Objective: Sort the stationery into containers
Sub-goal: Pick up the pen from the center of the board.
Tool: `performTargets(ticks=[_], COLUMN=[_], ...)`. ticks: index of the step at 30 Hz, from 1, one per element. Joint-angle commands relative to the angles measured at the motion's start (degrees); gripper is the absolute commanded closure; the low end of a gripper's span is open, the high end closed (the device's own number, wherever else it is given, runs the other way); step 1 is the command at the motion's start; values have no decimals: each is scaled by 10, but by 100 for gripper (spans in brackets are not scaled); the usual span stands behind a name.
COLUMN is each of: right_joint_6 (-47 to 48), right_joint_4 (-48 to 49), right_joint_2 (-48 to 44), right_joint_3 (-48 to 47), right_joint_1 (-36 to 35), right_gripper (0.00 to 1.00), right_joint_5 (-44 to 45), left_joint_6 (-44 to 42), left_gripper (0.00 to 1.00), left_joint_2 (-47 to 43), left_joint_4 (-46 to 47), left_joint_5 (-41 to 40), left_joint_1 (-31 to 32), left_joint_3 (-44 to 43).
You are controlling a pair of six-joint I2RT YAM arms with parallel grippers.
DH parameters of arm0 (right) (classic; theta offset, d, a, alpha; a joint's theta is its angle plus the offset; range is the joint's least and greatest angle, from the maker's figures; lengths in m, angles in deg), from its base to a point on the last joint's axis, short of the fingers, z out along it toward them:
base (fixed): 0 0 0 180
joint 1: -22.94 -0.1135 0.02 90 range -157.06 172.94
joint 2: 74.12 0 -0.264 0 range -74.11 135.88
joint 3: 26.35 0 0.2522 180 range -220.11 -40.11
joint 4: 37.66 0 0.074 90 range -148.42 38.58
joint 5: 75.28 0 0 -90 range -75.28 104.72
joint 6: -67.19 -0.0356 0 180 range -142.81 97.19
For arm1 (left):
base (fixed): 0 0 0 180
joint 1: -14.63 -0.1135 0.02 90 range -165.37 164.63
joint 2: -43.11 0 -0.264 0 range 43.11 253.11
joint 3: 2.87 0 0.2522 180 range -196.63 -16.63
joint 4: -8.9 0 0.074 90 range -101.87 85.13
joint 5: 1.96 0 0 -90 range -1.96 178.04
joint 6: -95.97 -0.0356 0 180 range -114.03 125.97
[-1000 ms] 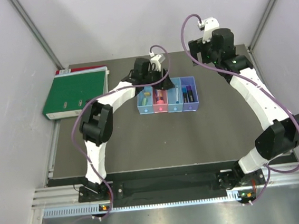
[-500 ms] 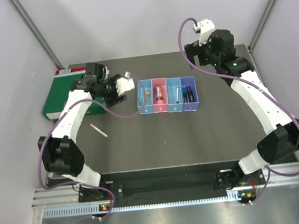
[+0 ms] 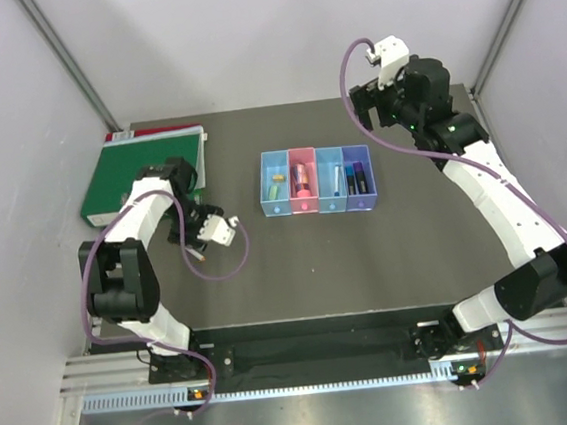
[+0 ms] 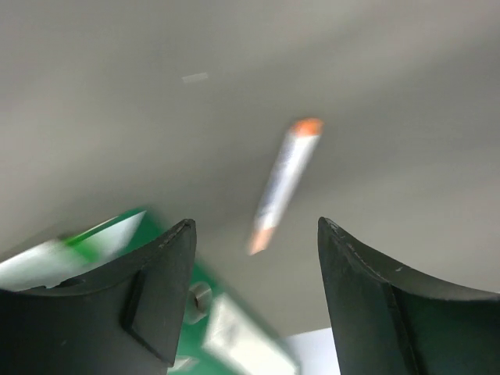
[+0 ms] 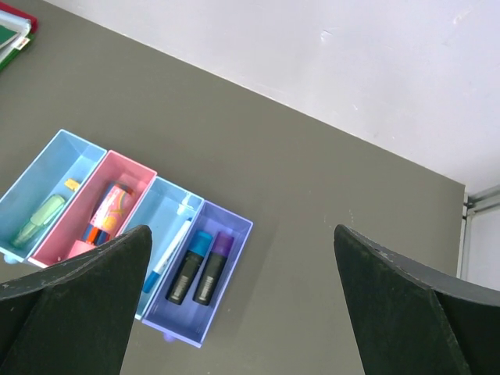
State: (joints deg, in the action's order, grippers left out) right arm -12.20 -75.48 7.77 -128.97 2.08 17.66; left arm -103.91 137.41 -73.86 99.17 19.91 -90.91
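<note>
A thin white pen with orange ends [image 4: 284, 181] lies on the dark table, just ahead of my left gripper [image 4: 256, 223], whose jaws stand open with nothing between them. In the top view that gripper [image 3: 202, 238] hangs low over the table's left part and partly covers the pen. The containers stand in a row: light blue [image 3: 276, 195], pink [image 3: 304, 192], light blue [image 3: 332, 190] and purple-blue [image 3: 359, 187]. They hold a green marker [image 5: 37, 222], a colourful piece [image 5: 109, 211], a blue-ended pen [image 5: 168, 254] and two black markers [image 5: 199, 267]. My right gripper [image 5: 242, 231] is open and empty, high above them.
A large green binder [image 3: 144, 174] lies at the back left, its edge close under the left gripper [image 4: 117, 225]. Grey walls enclose the table on three sides. The left arm's purple cable [image 3: 230, 266] loops over the table.
The left arm has swung away from the containers to the left and come down over the pen; its jaws opened a little wider. The right arm barely moved.
</note>
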Motion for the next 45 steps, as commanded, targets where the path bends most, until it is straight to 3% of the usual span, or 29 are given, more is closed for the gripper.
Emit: performTargets(ticks=[1,7,18,24,32,37,43,45], right_joint_6=[6,1,-3,-9,-11,-13,-14,-14], right_joint_4=[14,16,15,14,14,14,15,16], right_joint_2=[-21,-21,-28,-25,-22,-23,-24,-24], right_joint_3=[1,0,13,12,8,11,13,14], right_joint_1=[-8,-11,-12,-13,-14,-14,-15,-15], right_gripper=[0,0,0,0,0,0,0,0], right_joint_5=[1,2,4,5,5,6,8,8], left_joint_6=[-118,-124,-110,-129,-145,-151,-151,-140], left_gripper=[32,32,33,38,62,71,100,100], left_joint_2=[-24,-4,60,76,80,67,39,33], left_joint_4=[-2,59,131,169,199,190,194,182], left_joint_5=[-44,-49,-58,-74,-81,-76,-53,-38], left_joint_1=[-21,-31,-40,-42,-43,-44,-44,-44], left_joint_3=[71,109,99,121,155,178,217,215])
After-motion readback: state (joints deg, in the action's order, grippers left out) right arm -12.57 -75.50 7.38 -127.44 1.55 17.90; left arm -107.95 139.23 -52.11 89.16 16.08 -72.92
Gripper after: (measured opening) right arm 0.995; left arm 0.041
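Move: Below the open left hand lies the white pen with the orange cap, about 8 cm down, some 2 cm back and 3 cm to the left. The green binder's middle stands about 15 cm ahead of that hand and 14 cm to its left; the divided tray's middle is some 12 cm ahead and 30 cm to the right. From the right hand the pen lies roughly 46 cm left, 13 cm back and 34 cm lower. Sinking about 8 cm in all, the left hand goes down onto the pen, first swinging some 4 cm back, then easing forward again while working about 5 cm to the left. The wrist rolls some 10 degrees until the fingers point straight down; once low, they close almost fully and pinch the pen near the end away from its orange cap. ##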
